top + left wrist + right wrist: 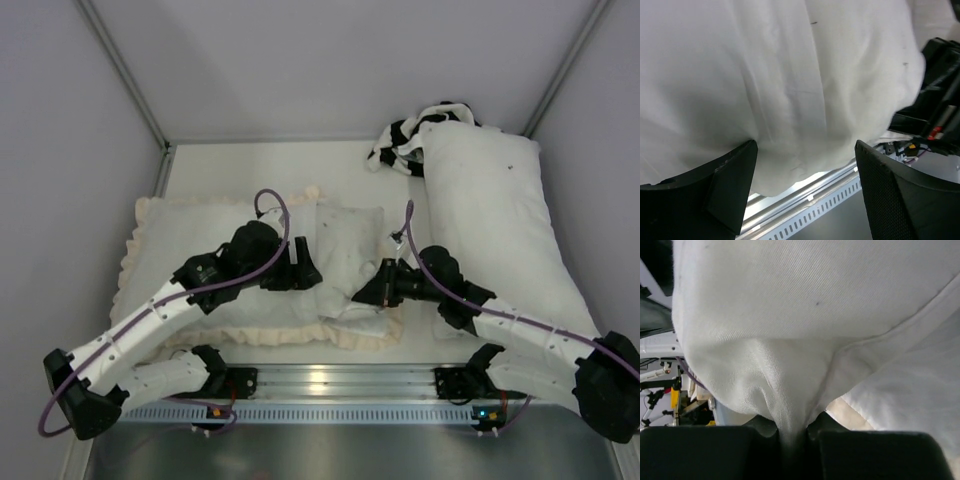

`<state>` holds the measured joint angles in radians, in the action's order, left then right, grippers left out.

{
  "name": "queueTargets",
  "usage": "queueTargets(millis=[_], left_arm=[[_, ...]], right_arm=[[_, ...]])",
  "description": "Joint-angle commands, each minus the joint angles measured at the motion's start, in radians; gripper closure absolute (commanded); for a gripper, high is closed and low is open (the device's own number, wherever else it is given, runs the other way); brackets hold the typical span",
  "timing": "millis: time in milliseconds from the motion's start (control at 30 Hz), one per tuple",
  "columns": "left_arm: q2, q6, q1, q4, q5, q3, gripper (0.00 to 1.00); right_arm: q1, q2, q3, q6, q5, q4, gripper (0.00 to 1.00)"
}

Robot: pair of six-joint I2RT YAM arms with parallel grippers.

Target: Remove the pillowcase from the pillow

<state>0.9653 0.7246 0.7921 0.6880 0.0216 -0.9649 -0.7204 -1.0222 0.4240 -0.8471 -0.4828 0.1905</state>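
Note:
The pillowcase (190,235) lies flat on the left of the table, cream-white face up, with a ruffled frill along its edges. The speckled white pillow (350,245) sticks out of its right end. My left gripper (305,272) hovers open over the place where the two meet. In the left wrist view its fingers (730,185) stand wide apart with mostly the white pillow (805,90) beyond them. My right gripper (362,294) is shut on the pillow's near right corner. The right wrist view shows the pillow (790,390) bunched into the jaws, beside the cream pillowcase frill (855,412).
A longer plain white pillow (490,220) lies along the right wall. A black-and-white patterned cloth (400,135) sits at its far end. An aluminium rail (340,385) runs along the near table edge between the arm bases. Grey walls close in the sides and back.

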Motion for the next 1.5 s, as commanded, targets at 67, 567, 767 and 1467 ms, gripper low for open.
queueTargets(millis=[67, 567, 767, 1467], left_arm=[[0.064, 0.010, 0.002, 0.044, -0.066, 0.000, 0.20], [-0.045, 0.027, 0.002, 0.134, -0.229, 0.071, 1.00], [-0.051, 0.047, 0.001, 0.159, -0.276, 0.100, 1.00], [-0.063, 0.027, -0.001, 0.196, -0.249, 0.052, 1.00]], right_arm=[[-0.033, 0.115, 0.027, -0.003, 0.024, -0.006, 1.00], [-0.042, 0.355, 0.159, 0.085, 0.216, -0.299, 1.00], [-0.042, 0.491, 0.358, 0.210, 0.343, -0.476, 1.00], [-0.044, 0.683, 0.645, 0.372, 0.889, -0.919, 1.00]])
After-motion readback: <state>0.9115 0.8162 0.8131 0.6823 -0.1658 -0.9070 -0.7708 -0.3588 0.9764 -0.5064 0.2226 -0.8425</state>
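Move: The open left hand has the pillowcase cloth it will grip about 3 cm below, 1 cm ahead and 1 cm to its left; the middle of the pillow's bare end is some 12 cm right, 4 cm ahead and 6 cm below. The right hand already grips that bare end's near corner, at its fingertips. From the right hand, the spare pillow, towards which the corner is taken, centres about 36 cm right, 17 cm ahead and 7 cm below. Left fingers dip and pinch the pillowcase; right hand hauls its pillow corner about 17 cm right and up. ##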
